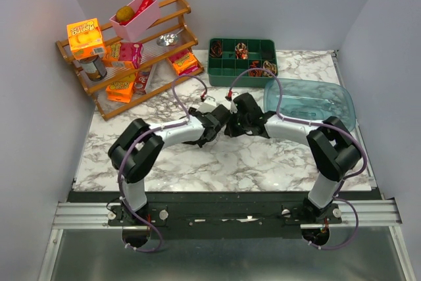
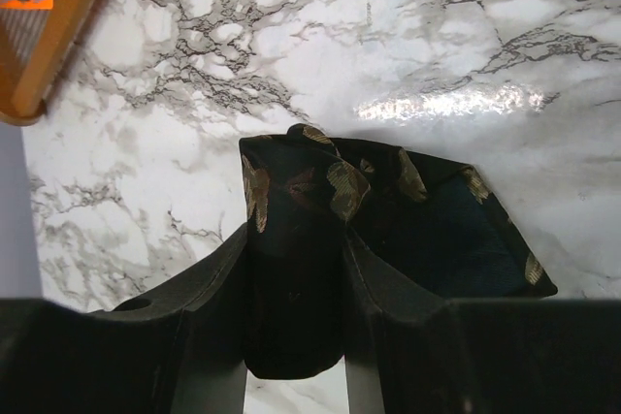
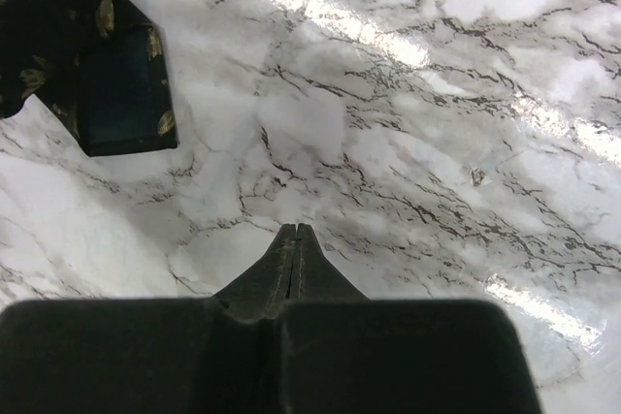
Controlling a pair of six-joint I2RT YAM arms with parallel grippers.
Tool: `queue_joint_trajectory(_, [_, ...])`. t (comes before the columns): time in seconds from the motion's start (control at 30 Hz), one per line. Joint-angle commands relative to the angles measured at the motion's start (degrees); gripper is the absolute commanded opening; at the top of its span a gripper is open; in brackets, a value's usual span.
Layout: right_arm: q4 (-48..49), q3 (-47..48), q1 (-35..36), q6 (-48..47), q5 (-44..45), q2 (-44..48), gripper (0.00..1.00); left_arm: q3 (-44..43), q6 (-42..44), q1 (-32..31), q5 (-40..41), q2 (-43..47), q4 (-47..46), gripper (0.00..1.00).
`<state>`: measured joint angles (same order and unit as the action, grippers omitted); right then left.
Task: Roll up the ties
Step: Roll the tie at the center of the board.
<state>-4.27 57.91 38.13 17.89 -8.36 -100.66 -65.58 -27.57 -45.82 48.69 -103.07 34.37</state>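
Note:
A dark tie with tan-gold leaf shapes lies bunched on the marble in the left wrist view. One rolled or folded part of it runs back between the fingers of my left gripper, which is partly open. My right gripper is shut with nothing in it and hovers over bare marble. A corner of the same tie shows at its upper left. From above, both grippers meet at mid-table and hide the tie. Small coiled ties sit in the green tray.
A green compartment tray stands at the back centre. A clear teal tub lies to the right of it. A wooden rack with snack boxes and a pink bin fills the back left, and its corner is near my left gripper.

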Motion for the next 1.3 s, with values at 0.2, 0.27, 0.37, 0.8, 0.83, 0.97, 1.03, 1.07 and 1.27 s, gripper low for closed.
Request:
queue_joint_trajectory(0.2, [-0.03,-2.36,-1.57,0.66,2.56,0.64,0.01,-2.71,-4.60,-4.62,-1.30,-5.92,1.14,0.55])
queue_joint_trajectory(0.27, [0.05,-2.63,-1.92,0.57,2.65,0.73,0.01,-1.66,-4.51,-4.71,-2.89,-5.31,-0.78,0.57])
queue_joint_trajectory(0.37, [0.05,-2.98,-2.18,0.66,2.65,0.91,0.01,-0.08,-4.24,-4.80,-6.49,-3.64,-3.59,0.64])
queue_joint_trajectory(0.8, [-0.12,-1.93,-2.27,0.39,0.98,0.99,0.01,3.79,-2.58,-5.07,-17.39,3.30,-13.44,0.74])
queue_joint_trajectory(0.83, [0.05,-1.66,-2.18,0.22,0.28,1.08,0.01,4.06,-2.57,-5.07,-17.83,3.92,-13.80,0.75])
queue_joint_trajectory(0.97, [0.40,-0.34,-2.27,-0.31,-2.18,1.96,0.01,4.23,-2.75,-4.89,-17.31,6.56,-14.07,0.76])
queue_joint_trajectory(1.03, [0.93,0.80,-2.27,-0.31,-3.93,2.57,0.01,4.32,-2.75,-4.01,-17.13,9.01,-13.89,0.77])
queue_joint_trajectory(1.07, [1.02,1.15,-2.18,-0.31,-4.47,2.84,0.01,4.50,-2.75,-3.58,-17.22,10.07,-13.80,0.78])
queue_joint_trajectory(1.27, [2.60,6.24,-1.04,-0.57,-8.34,3.19,0.01,7.21,-2.40,2.92,-23.87,19.30,-14.77,0.88])
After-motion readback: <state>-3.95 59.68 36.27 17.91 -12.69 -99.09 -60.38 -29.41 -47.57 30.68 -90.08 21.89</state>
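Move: My left fingers already pinch the folded tie roughly at the hand point, its loose tail reaching some 6 cm to the right. The bare board where it will be set down lies about 5 cm to the right and 4 cm below, neither ahead nor back. My closed right gripper is about 16 cm to the right, level fore and aft; the green tray stands some 24 cm ahead and 21 cm to the right. From my right hand the tie lies about 13 cm to the left. My left hand carries the tie right and down towards the board, some 3 cm each way and slightly back, its fingers spreading to let go. With them open I slide on right over the roll to about 8 cm, rolling the wrist back so its left side sinks, then lift about 6 cm clear. My right hand, fingers still shut, gives way 2 cm right and down, waits, then rises and comes back left. ##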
